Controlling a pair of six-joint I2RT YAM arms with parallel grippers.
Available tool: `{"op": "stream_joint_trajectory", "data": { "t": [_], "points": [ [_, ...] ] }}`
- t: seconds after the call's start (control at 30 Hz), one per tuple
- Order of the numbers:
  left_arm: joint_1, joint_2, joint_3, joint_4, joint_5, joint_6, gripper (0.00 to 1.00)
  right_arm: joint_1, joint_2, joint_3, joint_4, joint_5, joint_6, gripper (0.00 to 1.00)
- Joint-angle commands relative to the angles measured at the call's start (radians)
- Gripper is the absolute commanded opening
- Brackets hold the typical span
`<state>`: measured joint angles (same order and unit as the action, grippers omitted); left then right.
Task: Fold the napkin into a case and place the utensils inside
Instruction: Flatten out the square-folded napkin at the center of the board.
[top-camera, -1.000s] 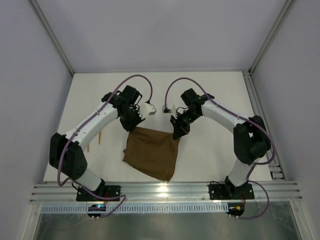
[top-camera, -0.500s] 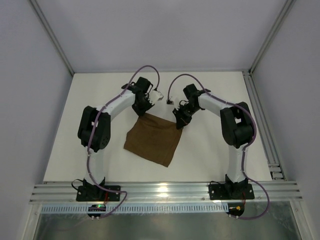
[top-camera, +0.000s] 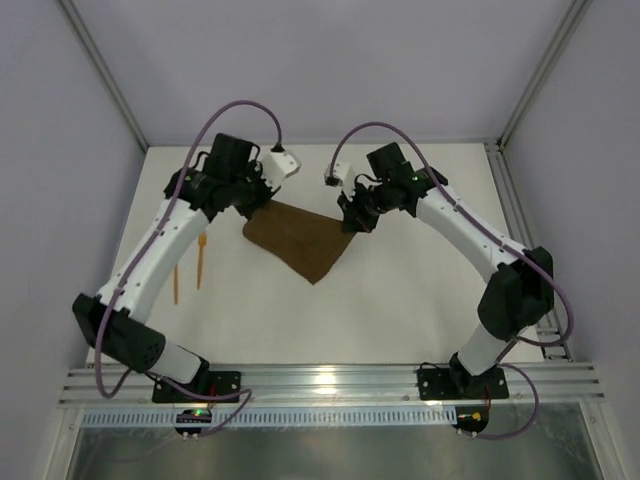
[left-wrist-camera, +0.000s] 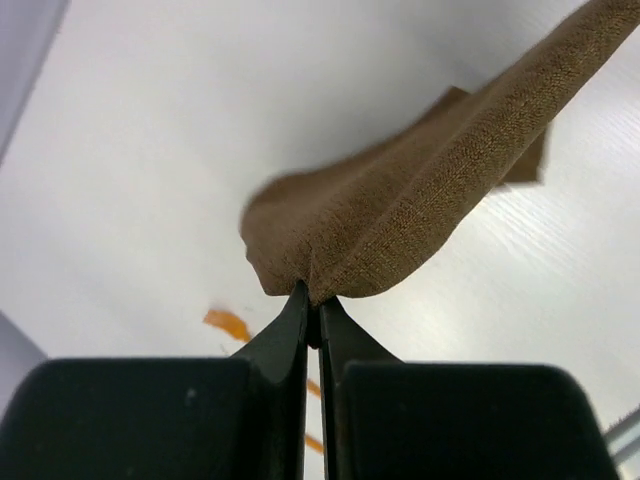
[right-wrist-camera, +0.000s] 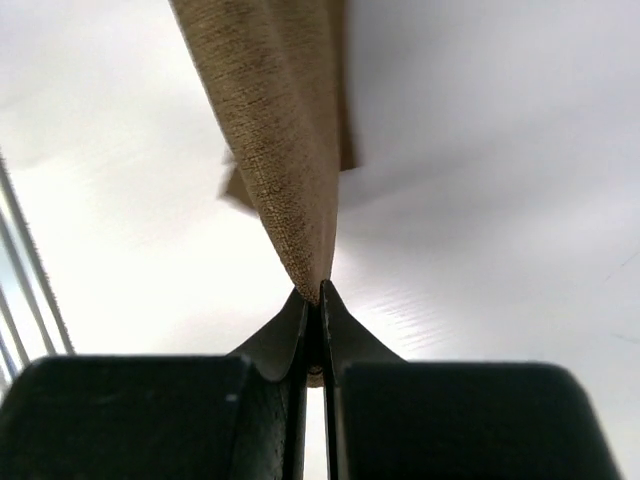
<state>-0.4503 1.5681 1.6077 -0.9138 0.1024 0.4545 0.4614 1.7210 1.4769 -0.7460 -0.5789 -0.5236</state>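
The dark brown napkin (top-camera: 303, 238) hangs stretched between my two grippers near the back of the table, its free corner sagging toward the front. My left gripper (top-camera: 262, 205) is shut on its left corner; in the left wrist view the cloth (left-wrist-camera: 420, 205) bunches at the fingertips (left-wrist-camera: 314, 300). My right gripper (top-camera: 347, 219) is shut on the right corner, and the right wrist view shows the napkin (right-wrist-camera: 285, 130) rising from the pinched tips (right-wrist-camera: 320, 290). Two thin orange utensils (top-camera: 188, 266) lie on the table at the left, under the left arm, one blurred in the left wrist view (left-wrist-camera: 228, 323).
White table (top-camera: 400, 310) inside a walled booth, with a metal rail (top-camera: 330, 382) along the near edge and a frame post at the back right (top-camera: 497, 150).
Both grippers have carried the napkin toward the back of the table, lifting it. The left arm has swung out and extended, uncovering the utensils at the left.
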Motion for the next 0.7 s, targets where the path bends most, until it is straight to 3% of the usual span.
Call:
{"op": "stream_joint_trajectory", "data": {
  "t": [0.0, 0.1, 0.4, 0.5, 0.67],
  "points": [
    [0.027, -0.17, 0.0, -0.192, 0.023, 0.099, 0.0, 0.083, -0.101, 0.101, -0.183, 0.085, -0.016, 0.03],
    [0.027, -0.288, -0.051, -0.296, 0.031, 0.164, 0.0, 0.175, -0.144, 0.131, -0.307, 0.14, -0.035, 0.03],
    [0.027, -0.534, -0.129, -0.502, 0.102, 0.268, 0.0, 0.481, -0.274, 0.106, -0.413, 0.156, 0.068, 0.03],
    [0.027, -0.579, -0.115, -0.563, 0.134, 0.28, 0.0, 0.555, -0.302, 0.08, -0.446, 0.099, 0.095, 0.03],
    [0.027, -0.588, -0.123, -0.605, 0.161, 0.3, 0.0, 0.56, -0.365, -0.073, -0.374, -0.054, 0.091, 0.03]
  ]
}}
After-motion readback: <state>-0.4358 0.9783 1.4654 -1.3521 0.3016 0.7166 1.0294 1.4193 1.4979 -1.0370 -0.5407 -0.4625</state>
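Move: Each hand holds a far corner of the napkin in the air. The board's centre, where the napkin belongs, lies about 12 cm right of the left hand, level with it and 22 below; from the right hand it is some 7 cm left, 3 ahead and 15 below. Left of the left hand on the board lie the fork, about 14 cm off and level, and the knife, roughly 20 cm off and 6 nearer the base. Still pinching the napkin's far corners, both hands sweep back about 20 cm, rising and drifting left some 7. ##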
